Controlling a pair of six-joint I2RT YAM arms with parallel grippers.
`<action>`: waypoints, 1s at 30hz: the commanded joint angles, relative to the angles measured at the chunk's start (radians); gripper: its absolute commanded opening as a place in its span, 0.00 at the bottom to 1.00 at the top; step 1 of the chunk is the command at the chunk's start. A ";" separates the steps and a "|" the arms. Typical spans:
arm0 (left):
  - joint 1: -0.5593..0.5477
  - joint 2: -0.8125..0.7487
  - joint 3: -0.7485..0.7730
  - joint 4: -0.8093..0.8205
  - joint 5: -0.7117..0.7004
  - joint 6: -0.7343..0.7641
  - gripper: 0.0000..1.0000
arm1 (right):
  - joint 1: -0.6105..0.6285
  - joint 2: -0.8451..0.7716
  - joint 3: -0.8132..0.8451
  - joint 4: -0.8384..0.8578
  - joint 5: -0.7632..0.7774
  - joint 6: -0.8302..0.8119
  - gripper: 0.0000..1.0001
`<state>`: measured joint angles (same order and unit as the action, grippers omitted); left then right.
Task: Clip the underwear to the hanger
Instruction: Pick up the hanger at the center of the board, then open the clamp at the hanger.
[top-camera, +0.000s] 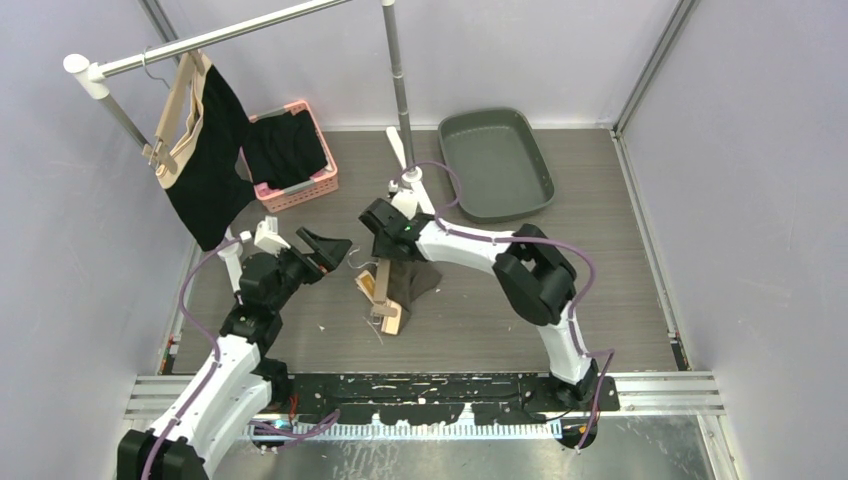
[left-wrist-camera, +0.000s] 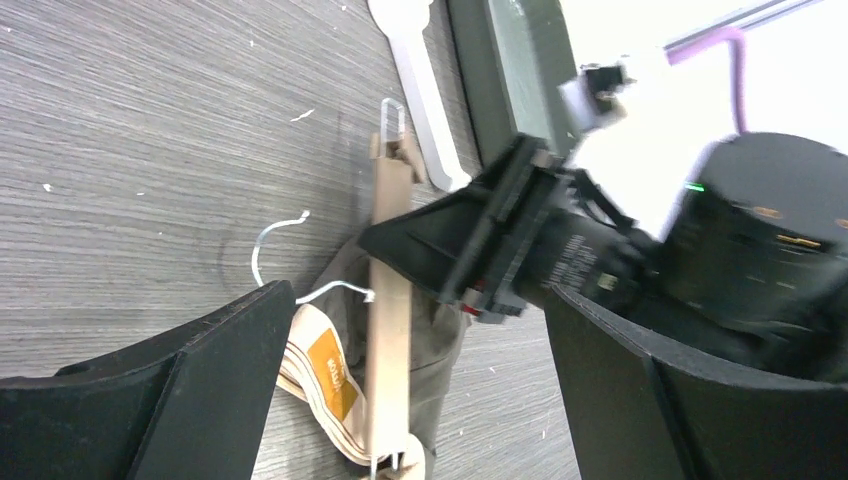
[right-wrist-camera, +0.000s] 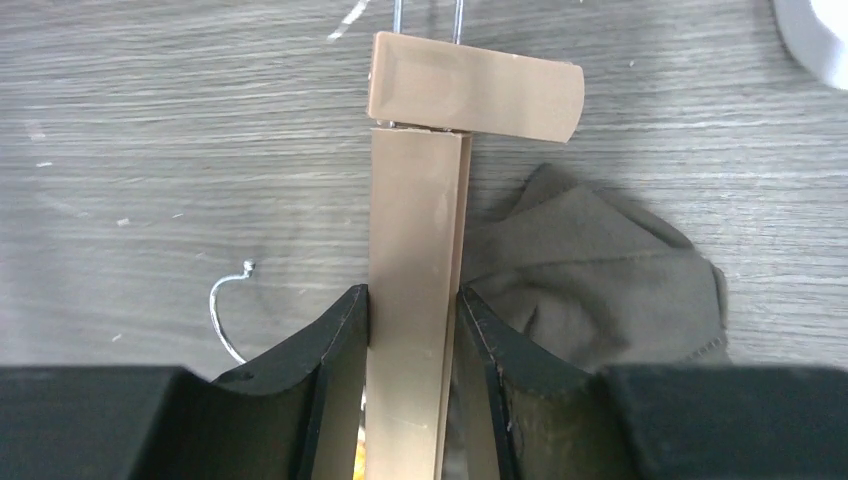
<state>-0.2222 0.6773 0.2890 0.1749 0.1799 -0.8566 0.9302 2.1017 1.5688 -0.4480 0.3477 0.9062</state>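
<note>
A tan hanger (top-camera: 386, 296) lies flat on the table with olive underwear (top-camera: 418, 278) bunched under and beside it. In the right wrist view my right gripper (right-wrist-camera: 413, 312) is shut on the hanger's bar (right-wrist-camera: 415, 230), both pads pressing its sides. The end clip (right-wrist-camera: 475, 88) is just beyond, and the underwear (right-wrist-camera: 600, 280) lies to the right. My left gripper (left-wrist-camera: 415, 300) stands wide open a little left of the hanger (left-wrist-camera: 388, 330), holding nothing. The underwear's waistband with an orange label (left-wrist-camera: 325, 370) shows below it, and the wire hook (left-wrist-camera: 270, 250) rests on the table.
A pink basket (top-camera: 300, 190) with dark clothes sits at the back left. A grey tray (top-camera: 495, 160) sits at the back right. A rack pole (top-camera: 400, 80) rises just behind the right gripper. Another hanger with black cloth (top-camera: 205, 160) hangs from the rail.
</note>
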 joint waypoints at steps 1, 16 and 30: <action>0.012 0.034 0.015 0.110 0.014 -0.007 0.98 | 0.002 -0.188 -0.077 0.221 -0.005 -0.079 0.35; 0.038 0.279 0.224 0.133 0.133 0.065 0.99 | -0.010 -0.308 -0.196 0.357 -0.119 -0.281 0.37; 0.099 0.556 0.269 0.424 0.368 -0.022 0.98 | -0.058 -0.428 -0.360 0.514 -0.314 -0.348 0.38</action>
<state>-0.1284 1.2114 0.5457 0.3904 0.4473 -0.8356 0.8829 1.7382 1.2179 -0.0509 0.1051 0.5907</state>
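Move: The right hand already grips the hanger near its middle; the hanger's middle lies about 3 cm back of that hand. The underwear lies beneath, its middle some 7 cm back, 4 cm to the right and 3 cm below; the hook sits about 5 cm to the left, 2 cm lower. From the open left hand, the hanger's middle is roughly 2 cm ahead, 10 cm right and 12 cm below, the hook 5 cm ahead, 5 cm right and 14 cm below. Straight up, quickly at first, the right hand carries the pinched hanger about 9 cm off the underwear, dips slightly midway, then rises again, drifting a little back while it turns counter-clockwise some 20 degrees and tips its fingers outward. The left hand, wide open, goes forward about 7 cm beside the hanger, bobbing and edging right, and turns about 10 degrees clockwise. ##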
